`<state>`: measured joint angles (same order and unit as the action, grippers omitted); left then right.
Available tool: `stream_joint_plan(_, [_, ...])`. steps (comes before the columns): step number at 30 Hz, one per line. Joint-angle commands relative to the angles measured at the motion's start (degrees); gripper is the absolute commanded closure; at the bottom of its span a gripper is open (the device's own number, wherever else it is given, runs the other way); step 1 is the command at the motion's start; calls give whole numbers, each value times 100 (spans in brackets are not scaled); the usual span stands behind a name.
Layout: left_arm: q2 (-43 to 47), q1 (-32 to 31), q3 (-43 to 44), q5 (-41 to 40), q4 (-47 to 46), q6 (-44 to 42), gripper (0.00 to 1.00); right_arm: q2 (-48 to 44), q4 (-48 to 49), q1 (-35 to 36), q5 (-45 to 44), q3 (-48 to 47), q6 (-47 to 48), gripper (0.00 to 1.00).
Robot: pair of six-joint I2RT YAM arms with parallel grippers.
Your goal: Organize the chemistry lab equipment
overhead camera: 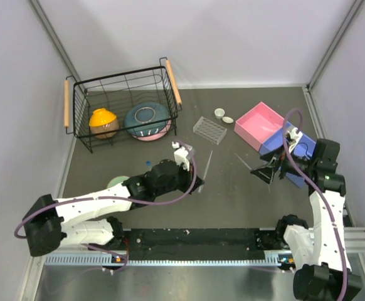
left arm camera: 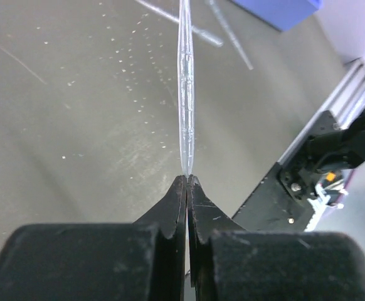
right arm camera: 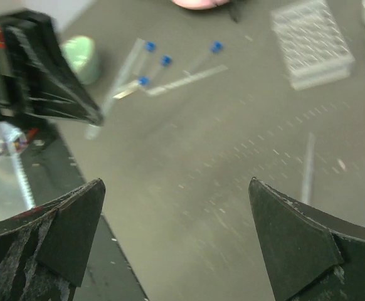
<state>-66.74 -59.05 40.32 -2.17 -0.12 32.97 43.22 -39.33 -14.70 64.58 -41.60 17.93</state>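
My left gripper (left arm camera: pixel 187 179) is shut on the near end of a long clear pipette (left arm camera: pixel 185 94), which runs straight away from the jaws well above the table. From above, this gripper (overhead camera: pixel 198 183) sits mid-table with the pipette (overhead camera: pixel 205 164) pointing toward the clear tube rack (overhead camera: pixel 209 130). Two tiny white cups (overhead camera: pixel 219 113) stand behind the rack. My right gripper (right arm camera: pixel 176 182) is open and holds nothing, hovering over bare table at the right (overhead camera: pixel 267 172). Several blue-capped tubes (right arm camera: pixel 148 46) lie beyond it, and another pipette (right arm camera: pixel 308 166) lies to its right.
A pink tray (overhead camera: pixel 259 125) and a blue tray (overhead camera: pixel 293 150) sit at the right. The black wire basket (overhead camera: pixel 123 106) at the back left holds an orange bowl (overhead camera: pixel 103 122) and a blue bowl (overhead camera: pixel 147 119). A green bowl (overhead camera: pixel 116 182) lies beside the left arm.
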Motion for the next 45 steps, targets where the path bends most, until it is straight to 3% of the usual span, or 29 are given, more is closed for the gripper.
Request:
stream_joint_plan(1, [495, -72, -586, 191, -1595, 552, 100, 169, 239, 684, 1295, -410, -769, 1])
stream_joint_plan(6, [408, -282, -271, 297, -1816, 693, 100, 580, 566, 1881, 610, -453, -1685, 2])
stream_joint_plan(13, [56, -537, 125, 42, -1895, 781, 100, 1004, 2682, 2321, 188, 54, -4348, 8])
stream_joint_plan(15, [-76, -573, 248, -11, -1852, 807, 100, 1056, 3403, 2489, 99, 240, -5076, 14])
stream_joint_plan(16, [-128, -616, 292, -20, -1834, 825, 100, 1109, 3615, 2498, 90, 388, -5263, 24])
stream_joint_plan(19, [-313, -669, 424, -99, -1799, 904, 100, 1232, 3626, 2586, 20, 329, -5266, 40])
stream_joint_plan(24, [-620, -722, 723, -125, -1702, 966, 100, 1250, 3608, 2797, -33, 319, -5186, 48])
stream_joint_plan(26, [-700, -740, 793, -134, -1693, 983, 100, 1250, 3652, 2797, -42, 355, -5203, 55])
stream_joint_plan(27, [-726, -749, 811, -125, -1693, 1001, 100, 1250, 3669, 2814, -59, 390, -5212, 61])
stream_joint_plan(28, [-744, -757, 820, -134, -1684, 1001, 100, 1250, 3730, 2815, -59, 407, -5230, 78])
stream_joint_plan(29, [-761, -766, 846, -151, -1667, 1018, 100, 1241, 3740, 2806, -68, 416, -5256, 86])
stream_joint_plan(31, [-779, -784, 855, -195, -1580, 1036, 100, 1232, 3740, 2815, -68, 416, -5265, 100])
stream_joint_plan(32, [-762, -775, 873, -239, -1535, 1053, 99, 1232, 3731, 2815, -68, 408, -5248, 100])
stream_joint_plan(35, [-657, -784, 873, -397, -1316, 1089, 79, 1180, 3635, 2815, -147, 355, -5169, 100])
stream_joint_plan(36, [-630, -784, 873, -433, -1246, 1071, 65, 1171, 3591, 2815, -208, 311, -5099, 100])
stream_joint_plan(39, [-393, -784, 873, -486, -912, 957, 38, 1145, 3459, 2701, -270, 258, -4975, 100])
stream_joint_plan(45, [389, -775, 662, -783, 11, 369, 11, 1144, 3030, 2297, -585, -13, -4510, 100])
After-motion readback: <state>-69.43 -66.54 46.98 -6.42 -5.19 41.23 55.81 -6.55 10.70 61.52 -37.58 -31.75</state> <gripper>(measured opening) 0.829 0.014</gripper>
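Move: My left hand holds the clear pipette near its bulb, and my open right gripper, its goal, is about 20 cm to its right, 5 cm ahead and 5 cm higher. From my right hand, the held pipette's middle is some 19 cm left, level fore and aft, and 5 cm lower. On the table about 20 cm below my right hand lie two loose pipettes, one 8 cm straight ahead, the other 4 cm ahead and 8 cm right. I pass the pipette across: my left hand lifts it about 6 cm and carries it 7 or 8 cm right, its fingers levelling out, while my right hand swings roughly 10 cm left to meet it, rolling some 30 degrees. My right fingers shut on the pipette's stem, then my left fingers open off the bulb end and ease a little back to the left. ##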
